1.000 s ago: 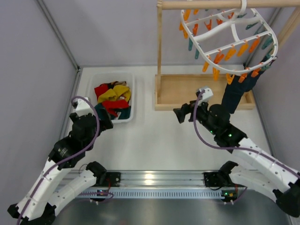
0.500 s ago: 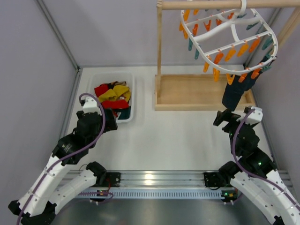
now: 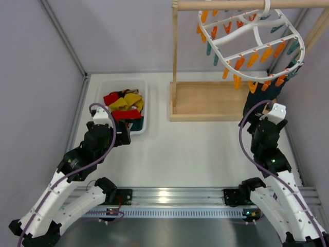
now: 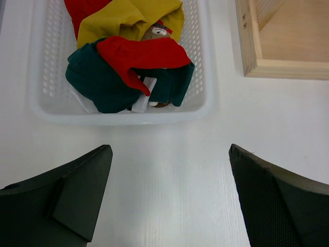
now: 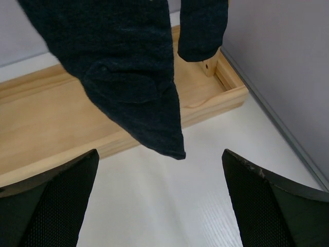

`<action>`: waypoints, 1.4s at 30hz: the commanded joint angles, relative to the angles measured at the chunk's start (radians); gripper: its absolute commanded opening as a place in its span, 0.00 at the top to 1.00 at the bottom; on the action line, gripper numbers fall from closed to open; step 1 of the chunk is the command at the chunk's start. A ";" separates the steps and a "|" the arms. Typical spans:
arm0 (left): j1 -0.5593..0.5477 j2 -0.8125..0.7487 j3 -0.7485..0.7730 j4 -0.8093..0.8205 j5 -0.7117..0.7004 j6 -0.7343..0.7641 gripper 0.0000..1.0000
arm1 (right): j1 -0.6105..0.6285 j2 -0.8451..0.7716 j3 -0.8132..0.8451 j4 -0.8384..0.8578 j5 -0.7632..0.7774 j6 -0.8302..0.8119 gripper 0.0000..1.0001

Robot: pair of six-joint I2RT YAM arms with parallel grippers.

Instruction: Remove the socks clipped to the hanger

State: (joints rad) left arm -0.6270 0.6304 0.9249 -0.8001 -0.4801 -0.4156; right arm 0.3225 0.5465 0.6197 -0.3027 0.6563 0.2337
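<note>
The white oval hanger (image 3: 252,47) hangs by its hook from the wooden rod, with orange and teal clips all round it. A dark navy sock (image 3: 253,99) hangs from clips at its near right edge. My right gripper (image 3: 258,117) is open just below and in front of that sock. In the right wrist view the sock's toe (image 5: 123,72) points down between my open fingers (image 5: 159,154) without touching them, and a second dark piece (image 5: 203,28) hangs beside it. My left gripper (image 4: 169,149) is open and empty over the table in front of the basket.
A white basket (image 3: 142,122) at the left holds red, yellow and teal socks (image 4: 128,56). The wooden stand's tray (image 3: 205,100) lies under the hanger, its post (image 3: 175,51) at the left. Grey walls stand close on the left and on the right.
My right arm has swung from the middle of the table to the right and now sits under the hanging dark sock. The left gripper has drifted slightly right, near the basket.
</note>
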 commanded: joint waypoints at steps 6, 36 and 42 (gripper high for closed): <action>-0.016 -0.005 -0.011 0.059 0.032 0.020 0.01 | -0.342 0.145 -0.057 0.333 -0.517 -0.126 0.01; -0.022 0.139 0.098 0.062 0.139 -0.023 0.01 | -0.094 0.141 -0.302 0.784 -0.663 -0.004 1.00; -0.023 0.256 0.282 0.068 0.173 -0.052 0.01 | 0.147 0.147 -0.301 0.850 -0.367 0.020 1.00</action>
State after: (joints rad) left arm -0.6453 0.8536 1.0832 -0.7853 -0.3447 -0.4435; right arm 0.3885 0.6853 0.3019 0.4442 0.0784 0.2405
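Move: The lower end of the dark sock on the hanger hangs about 8 cm ahead of the right hand, roughly 1 cm to its left and 2 cm lower. A second dark sock hangs some 15 cm ahead, 6 cm to the right and 5 cm higher. The wooden tray's middle lies 18 cm ahead, 13 cm left and 22 cm below. From the left hand, that same sock end is about 13 cm ahead and some 52 cm right, nearly level. The right fingers shut on the sock's lower part after the hand reaches forward about 8 cm and dips 2–3 cm, veering slightly right, then back left. Keeping the pinch, the hand pulls the sock some 10 cm left and 4 cm back, having swung nearly 40 degrees counter-clockwise, fingertips tipping up. Late on, the open left hand starts right, about 5 cm overall, and a little forward. ##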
